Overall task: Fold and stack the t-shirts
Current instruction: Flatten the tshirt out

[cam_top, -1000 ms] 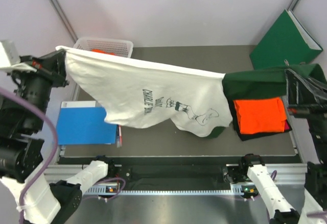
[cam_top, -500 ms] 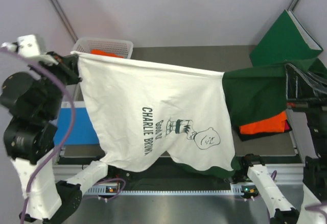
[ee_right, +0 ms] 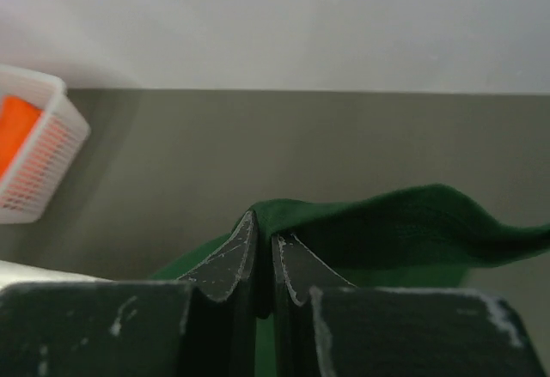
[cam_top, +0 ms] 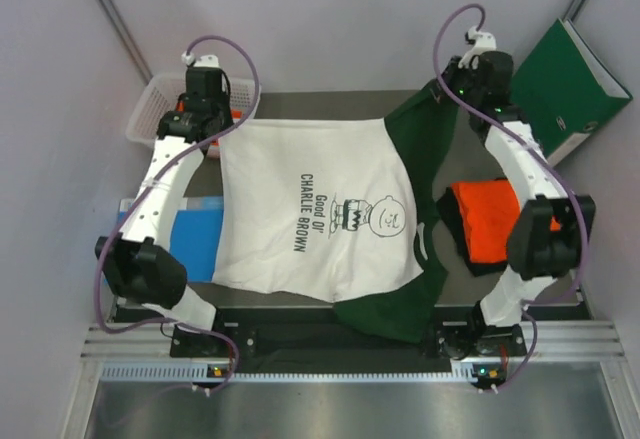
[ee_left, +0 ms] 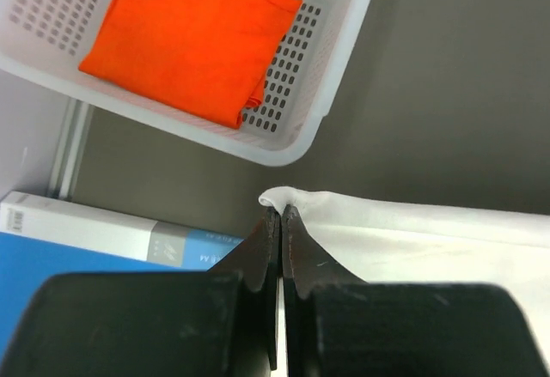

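Note:
The white t-shirt point(cam_top: 310, 209) with dark green sleeves and a dark chest print is held stretched above the table, print up, its near green sleeve point(cam_top: 390, 304) hanging over the front edge. My left gripper point(cam_top: 222, 137) is shut on its white hem corner point(ee_left: 288, 198). Far right, my right gripper point(cam_top: 440, 94) is shut on the far green sleeve point(ee_right: 387, 222). A folded orange t-shirt point(cam_top: 490, 221) rests on a black one point(cam_top: 452, 221) at the right. Another orange t-shirt point(ee_left: 189, 38) lies in the white basket point(ee_left: 301, 136).
The white basket point(cam_top: 150, 109) stands at the far left corner. A blue book point(cam_top: 195, 239) lies partly under the shirt's left edge. A green binder point(cam_top: 565, 89) leans at the far right. The grey back wall is close behind both grippers.
Both arms have swung from the sides to the far edge of the table, carrying the shirt with them. It hung stretched in the air; now it hangs lower, still stretched.

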Tool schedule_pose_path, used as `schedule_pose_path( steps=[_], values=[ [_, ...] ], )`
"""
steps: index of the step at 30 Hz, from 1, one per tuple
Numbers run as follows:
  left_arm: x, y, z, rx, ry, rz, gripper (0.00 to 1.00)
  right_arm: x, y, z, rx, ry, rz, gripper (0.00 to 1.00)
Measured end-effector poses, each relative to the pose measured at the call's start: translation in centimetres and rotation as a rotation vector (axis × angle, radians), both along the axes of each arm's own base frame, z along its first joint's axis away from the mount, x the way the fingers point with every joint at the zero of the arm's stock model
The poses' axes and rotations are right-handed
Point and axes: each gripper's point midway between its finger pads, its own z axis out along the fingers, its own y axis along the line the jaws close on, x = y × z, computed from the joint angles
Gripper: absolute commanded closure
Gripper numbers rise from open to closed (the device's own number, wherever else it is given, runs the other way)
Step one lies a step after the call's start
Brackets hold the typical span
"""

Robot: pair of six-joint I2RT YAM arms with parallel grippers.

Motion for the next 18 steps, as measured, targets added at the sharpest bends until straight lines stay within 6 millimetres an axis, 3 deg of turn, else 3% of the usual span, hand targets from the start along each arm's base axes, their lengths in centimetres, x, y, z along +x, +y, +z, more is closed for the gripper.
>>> schedule_pose_path(
  steps=[4, 7, 10, 13, 18],
  values=[
    [3.6, 0.4, -4.9, -0.003, 0.074, 0.039, 1.0, 7.2, 1.0, -8.4, -0.024, 0.15, 0.023, 1.0],
    [5.9, 0.7, -7.8, -0.001, 0.13, 0.057, 1.0, 11.0, 1.7, -11.8, -0.034, 0.198, 0.036, 1.0],
    [8.6, 0.6, -9.2, -0.001, 0.144, 0.065, 1.0, 13.3, 2.2, -13.6, -0.039, 0.207, 0.048, 1.0],
    [10.6, 0.4, -10.1, 0.001, 0.15, 0.068, 1.0, 14.0, 2.6, -14.4, -0.039, 0.21, 0.053, 1.0],
    [11.4, 0.7, -10.1, 0.009, 0.139, 0.083, 1.0, 14.4, 2.9, -13.2, -0.05, 0.178, 0.048, 1.0]
  ],
)
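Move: Out in front of both hands, the table for the held edge of the t-shirt lies bare: about 15 cm ahead and 30 cm below the left hand, and for the right some 15 cm ahead, 3 cm left and 32 cm below. From the left hand the white basket is roughly 32 cm ahead and 16 cm left. The orange shirts lie about 8 cm back and 15 cm right of the right hand; the green binder stands roughly 20 cm ahead and 32 cm right. Carrying the stretched t-shirt outward and down together, both hands keep their pinch on its far edge: the left goes about 11 cm forward and 10 cm down beside the basket, the right some 14 cm forward and nearly as far down towards the back wall. Both wrists tip their fingers about 10 degrees further down, and both hands ease almost to a stop still above the table. ##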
